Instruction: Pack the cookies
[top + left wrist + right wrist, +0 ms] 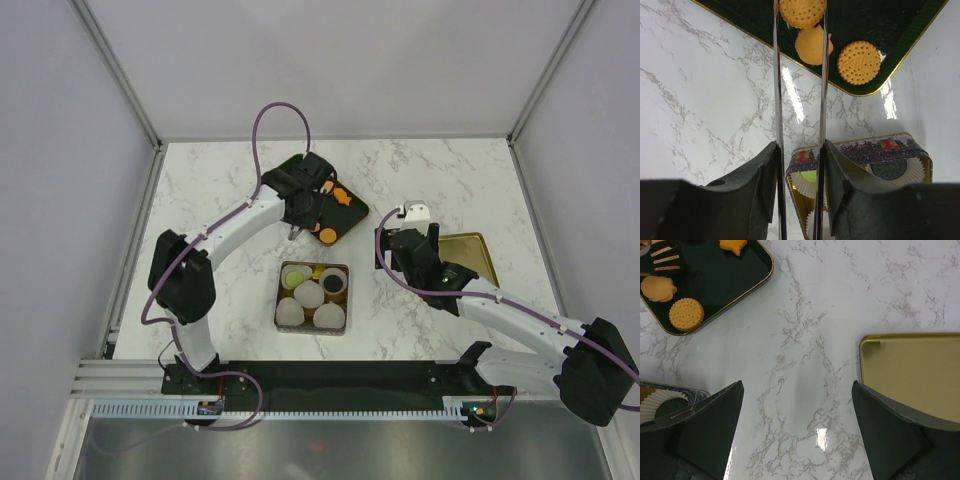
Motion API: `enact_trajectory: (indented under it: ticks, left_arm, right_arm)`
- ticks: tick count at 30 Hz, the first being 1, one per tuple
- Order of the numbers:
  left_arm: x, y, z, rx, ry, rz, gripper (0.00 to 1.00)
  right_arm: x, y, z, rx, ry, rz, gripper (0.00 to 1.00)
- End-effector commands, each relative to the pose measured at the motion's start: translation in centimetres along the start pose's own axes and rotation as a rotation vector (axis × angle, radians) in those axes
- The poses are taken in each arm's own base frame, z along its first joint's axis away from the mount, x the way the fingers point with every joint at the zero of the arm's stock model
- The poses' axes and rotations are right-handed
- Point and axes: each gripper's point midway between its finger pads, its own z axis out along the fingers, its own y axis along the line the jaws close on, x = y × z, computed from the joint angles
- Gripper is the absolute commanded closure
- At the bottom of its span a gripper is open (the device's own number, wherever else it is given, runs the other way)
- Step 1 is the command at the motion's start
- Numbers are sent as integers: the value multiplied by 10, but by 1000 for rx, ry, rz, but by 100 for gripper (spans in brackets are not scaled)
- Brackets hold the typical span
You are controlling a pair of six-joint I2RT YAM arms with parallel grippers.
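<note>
A dark tray holds the cookies: an orange fish-shaped one and a round one. My left gripper is shut on metal tongs above the tray. In the left wrist view a round biscuit lies between the tong arms at the top edge, whose tips are cut off. An orange piece and a second round biscuit lie beside it. The tin holds white paper cups, a green cookie and a dark cookie. My right gripper is open and empty.
A gold lid lies flat to the right of my right gripper and shows in the right wrist view. The tongs' black slotted head shows over the tray there. White walls close the marble table at the back and sides.
</note>
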Motion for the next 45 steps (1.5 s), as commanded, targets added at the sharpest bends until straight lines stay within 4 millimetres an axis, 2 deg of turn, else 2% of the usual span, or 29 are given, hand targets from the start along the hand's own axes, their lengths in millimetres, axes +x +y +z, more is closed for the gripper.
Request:
enact_trajectory:
  ticks: [1, 5, 7, 11, 12, 13, 15, 16, 17, 18, 19, 21, 22, 24, 26, 27, 31, 37, 45]
  left_arm:
    - [-42, 7, -32, 9, -148, -2, 59]
    - [-54, 10, -52, 26, -203, -16, 59]
    - [-54, 9, -62, 43, -216, -26, 60]
    - [-36, 5, -76, 86, -211, -32, 60]
    - [-30, 1, -82, 98, -214, -26, 60]
    - [-28, 2, -96, 115, -240, -41, 60]
    - [-5, -3, -102, 130, -223, -31, 60]
    - [12, -3, -99, 131, -194, -39, 60]
    - [18, 0, -117, 150, -229, -55, 60]
    - [28, -4, -121, 163, -227, -53, 60]
    - [47, -4, -120, 170, -197, -67, 60]
    - [65, -7, -138, 213, -216, -74, 60]
    - [81, -6, -134, 207, -182, -83, 60]
    - [91, -4, -144, 232, -210, -76, 60]
    - [117, -2, -140, 239, -151, -83, 60]
    - [125, -9, -146, 287, -135, -97, 60]
    - [155, -17, -145, 315, -66, -83, 60]
    - [176, -22, -148, 325, -23, -91, 60]
    - [191, -31, -147, 335, 4, -74, 60]
  right_arm:
    - [-15, 2, -1, -6, -41, 29, 2]
    - [-15, 1, -2, -3, -43, 29, 2]
    - [-15, 1, -2, -3, -42, 29, 2]
    - [-13, 1, -1, -3, -39, 30, 2]
    - [-14, 1, -1, -4, -40, 31, 2]
    - [-14, 1, -1, -4, -41, 32, 2]
    - [-14, 1, -2, -6, -41, 32, 2]
    - [-14, 2, -2, -9, -40, 32, 2]
    - [-14, 1, -3, -7, -40, 33, 2]
    - [-15, 1, -3, -9, -44, 36, 2]
    - [-15, 1, -3, -7, -44, 34, 2]
    - [-16, 1, -4, -11, -46, 36, 2]
    - [-16, 2, -4, -13, -44, 34, 2]
    - [-15, 2, -3, -14, -40, 35, 2]
    - [-15, 4, -2, -17, -37, 34, 2]
    - [-14, 4, -2, -16, -34, 31, 2]
    - [-14, 4, -1, -13, -33, 32, 2]
    - [-11, 2, 0, -6, -28, 30, 2]
    - [-11, 3, 0, -10, -27, 28, 2]
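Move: My left hand already pinches a round orange cookie down in the dark tray. The empty middle liner of the box lies about 25 cm back and 3 cm to the left, at nearly the same height. Around that liner, the one with the green cookie is 4 cm left and 6 cm farther out, and the one with the dark cookie 7 cm right and 4 cm farther out. From my right hand, the middle liner is roughly 27 cm left, 14 cm back and 8 cm lower. I keep the orange cookie pinched in my left hand, lift it nearly 8 cm clear of the tray, then sweep it back some 23 cm and slightly left to the box. On the last stretch I sink about 5 cm towards the middle liner, slowing, while my wrist rolls some 15 degrees, left side down. ##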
